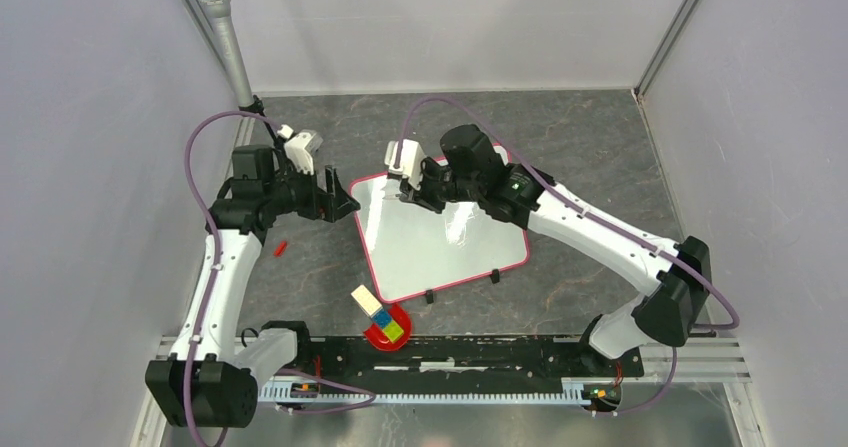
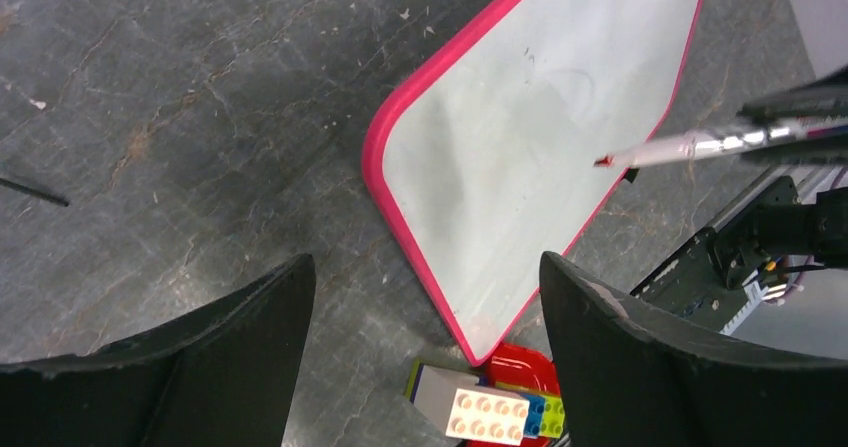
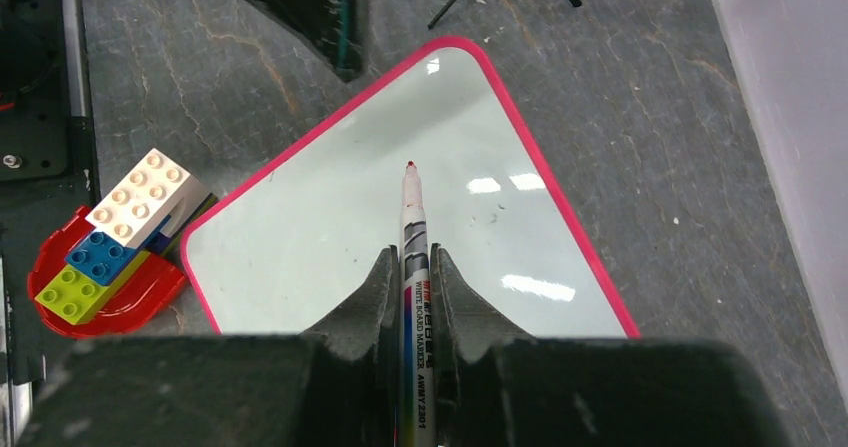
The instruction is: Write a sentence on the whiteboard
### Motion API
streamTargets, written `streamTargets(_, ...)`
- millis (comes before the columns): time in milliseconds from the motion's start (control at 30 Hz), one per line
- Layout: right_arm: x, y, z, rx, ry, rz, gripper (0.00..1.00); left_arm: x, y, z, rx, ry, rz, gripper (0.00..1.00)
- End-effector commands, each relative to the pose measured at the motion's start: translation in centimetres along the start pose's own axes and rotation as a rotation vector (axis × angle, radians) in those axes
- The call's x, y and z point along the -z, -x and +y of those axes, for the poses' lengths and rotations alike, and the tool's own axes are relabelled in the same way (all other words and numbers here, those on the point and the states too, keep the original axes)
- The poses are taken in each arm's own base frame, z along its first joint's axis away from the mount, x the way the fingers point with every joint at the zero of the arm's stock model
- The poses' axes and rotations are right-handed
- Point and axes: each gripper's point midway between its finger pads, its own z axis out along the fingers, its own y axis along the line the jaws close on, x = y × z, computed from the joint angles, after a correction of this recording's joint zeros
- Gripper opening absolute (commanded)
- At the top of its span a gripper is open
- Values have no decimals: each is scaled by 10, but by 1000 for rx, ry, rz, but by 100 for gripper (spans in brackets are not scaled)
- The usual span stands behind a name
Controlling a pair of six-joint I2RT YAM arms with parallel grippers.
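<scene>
The whiteboard point(image 1: 420, 252) lies flat mid-table, glossy white with a red-pink border and two black clips on its near edge; its surface point(image 2: 500, 177) shows only faint smudges. My right gripper point(image 1: 412, 195) hangs over the board's far part, shut on a whiteboard marker point(image 3: 413, 229). The marker's red tip points left toward my left gripper, well above the board point(image 3: 300, 232). In the left wrist view the marker point(image 2: 690, 147) reaches in from the right. My left gripper point(image 1: 335, 197) stands open beside the board's far-left corner, nothing between its fingers point(image 2: 250, 337).
A red dish point(image 1: 372, 336) holding stacked toy bricks point(image 1: 378, 312) sits off the board's near-left corner, close to the base rail point(image 1: 450, 352). A small red piece point(image 1: 281, 248) lies on the grey tabletop under the left arm. Walls close in left, right and back.
</scene>
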Motion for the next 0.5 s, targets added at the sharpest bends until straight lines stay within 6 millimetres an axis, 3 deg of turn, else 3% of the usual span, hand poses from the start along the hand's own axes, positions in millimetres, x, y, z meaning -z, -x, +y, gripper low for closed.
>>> streamTargets(0,-13,11,1,20,-30,-30,0,-12,27,-2,25,-51,-133,83)
streamTargets(133,-19,16,3,22,-45,-41,0,-24,35,9,84,-25,-196,72)
streamTargets(233,-22,19,4,15,-47,-39,0,-30,36,20,101,13,-174,69)
streamTargets(467,-13,5,18,-6,-7,-19,0,-39,31,7,112,-99,-155,68)
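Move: The whiteboard's far-left corner lies about 17 cm ahead of the empty left gripper, straight in line with it and some 20 cm lower; the toy bricks sit roughly 19 cm back and 7 cm to its right, the red cap 3 cm back and 16 cm to its left. From the right hand, already holding the marker, the board's middle is about 4 cm ahead, 5 cm to the right and 23 cm down, the bricks 20 cm back and 7 cm left. Bring the left gripper about 4 cm forward and slightly down towards the whiteboard's far-left corner, narrowing the wide-open fingers by roughly a quarter and letting the hand's left side dip a little. Meanwhile keep the right grip on the marker and ease it some 2 cm left and a bit lower over the board's left part, slowing to near rest, tip still clear. ##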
